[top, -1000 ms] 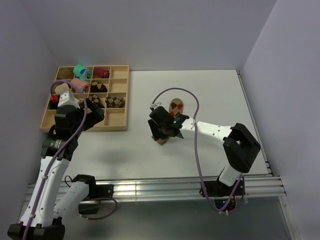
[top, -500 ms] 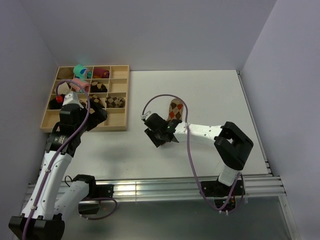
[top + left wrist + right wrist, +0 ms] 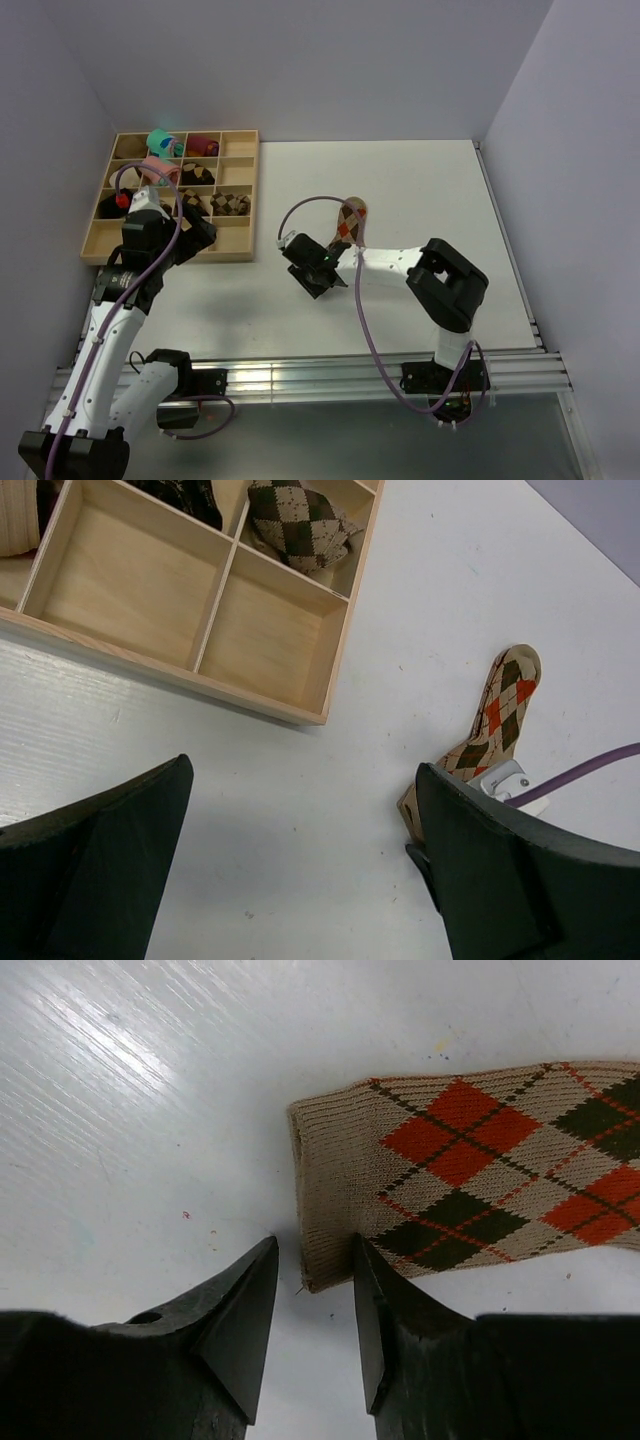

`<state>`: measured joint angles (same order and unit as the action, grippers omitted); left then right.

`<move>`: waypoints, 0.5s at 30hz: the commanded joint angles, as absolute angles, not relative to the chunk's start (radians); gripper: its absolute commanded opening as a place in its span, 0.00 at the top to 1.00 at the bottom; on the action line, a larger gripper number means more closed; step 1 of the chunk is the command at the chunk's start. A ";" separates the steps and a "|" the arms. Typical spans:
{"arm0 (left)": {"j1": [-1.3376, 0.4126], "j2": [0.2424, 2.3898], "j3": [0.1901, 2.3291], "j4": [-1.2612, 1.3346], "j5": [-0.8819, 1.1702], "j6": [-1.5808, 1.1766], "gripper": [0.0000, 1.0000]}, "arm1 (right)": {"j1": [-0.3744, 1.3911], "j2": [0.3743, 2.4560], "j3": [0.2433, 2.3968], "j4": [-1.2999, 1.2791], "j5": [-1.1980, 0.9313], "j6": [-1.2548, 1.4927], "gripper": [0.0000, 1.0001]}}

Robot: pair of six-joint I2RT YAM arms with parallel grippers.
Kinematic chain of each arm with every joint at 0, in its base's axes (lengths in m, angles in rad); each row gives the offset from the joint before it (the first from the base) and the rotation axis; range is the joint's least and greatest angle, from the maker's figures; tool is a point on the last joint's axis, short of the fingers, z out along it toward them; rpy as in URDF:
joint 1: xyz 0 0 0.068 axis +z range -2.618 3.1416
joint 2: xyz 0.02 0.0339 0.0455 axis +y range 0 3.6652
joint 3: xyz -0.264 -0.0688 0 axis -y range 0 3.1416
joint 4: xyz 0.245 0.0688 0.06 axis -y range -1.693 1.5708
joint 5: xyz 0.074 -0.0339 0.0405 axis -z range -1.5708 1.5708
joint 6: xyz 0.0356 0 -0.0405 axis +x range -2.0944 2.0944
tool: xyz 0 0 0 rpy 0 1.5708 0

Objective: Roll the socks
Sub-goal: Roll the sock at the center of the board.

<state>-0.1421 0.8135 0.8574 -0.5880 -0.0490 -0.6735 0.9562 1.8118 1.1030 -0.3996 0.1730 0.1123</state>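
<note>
One tan sock (image 3: 350, 218) with dark brown and orange-red diamonds lies flat mid-table, its cuff end toward the arms. In the right wrist view the sock (image 3: 470, 1170) fills the upper right. My right gripper (image 3: 314, 1245) straddles the cuff's near corner with its jaws narrowly apart. One finger rests on the fabric, and a gap shows between the other finger and the cuff edge. From above, the right gripper (image 3: 318, 278) covers the sock's near end. My left gripper (image 3: 305, 770) hangs wide open over bare table beside the tray, with the sock (image 3: 500, 720) off to its right.
A wooden compartment tray (image 3: 168, 256) sits at the left, holding brown-and-cream argyle rolls (image 3: 230, 203), a pink roll (image 3: 160, 170), a teal roll (image 3: 160, 140) and a maroon roll (image 3: 203, 147). The tray's near compartments (image 3: 270, 635) are bare wood. Purple cables loop over both arms.
My right gripper has come down to the sock's cuff corner, and its jaws have narrowed. The left arm has shifted only slightly and stays wide open.
</note>
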 commanded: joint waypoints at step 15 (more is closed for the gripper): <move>-0.150 0.857 0.787 -0.506 0.074 -0.732 0.01 | 1.058 1.930 1.183 -0.425 0.141 0.172 1.00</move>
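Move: The sock's cuff lies right at my right fingertips, its middle about 1 cm ahead and 1 cm left of the hand point, just below it. The sock's toe is some 22 cm ahead and 8 cm to the right; the box's empty corner compartment is about 14 cm ahead and 20 cm left. From my left hand, the cuff is some 25 cm to the right, 2 cm back and 21 cm below. I close the half-open fingers of my right hand to a pinch on the near corner of the cuff, sweeping about 3 cm left at table height and carrying that end of the sock along. Meanwhile I sink my left hand some 3 cm and ease it right towards the cuff, tipping slightly farther down, fingers still wide open. ##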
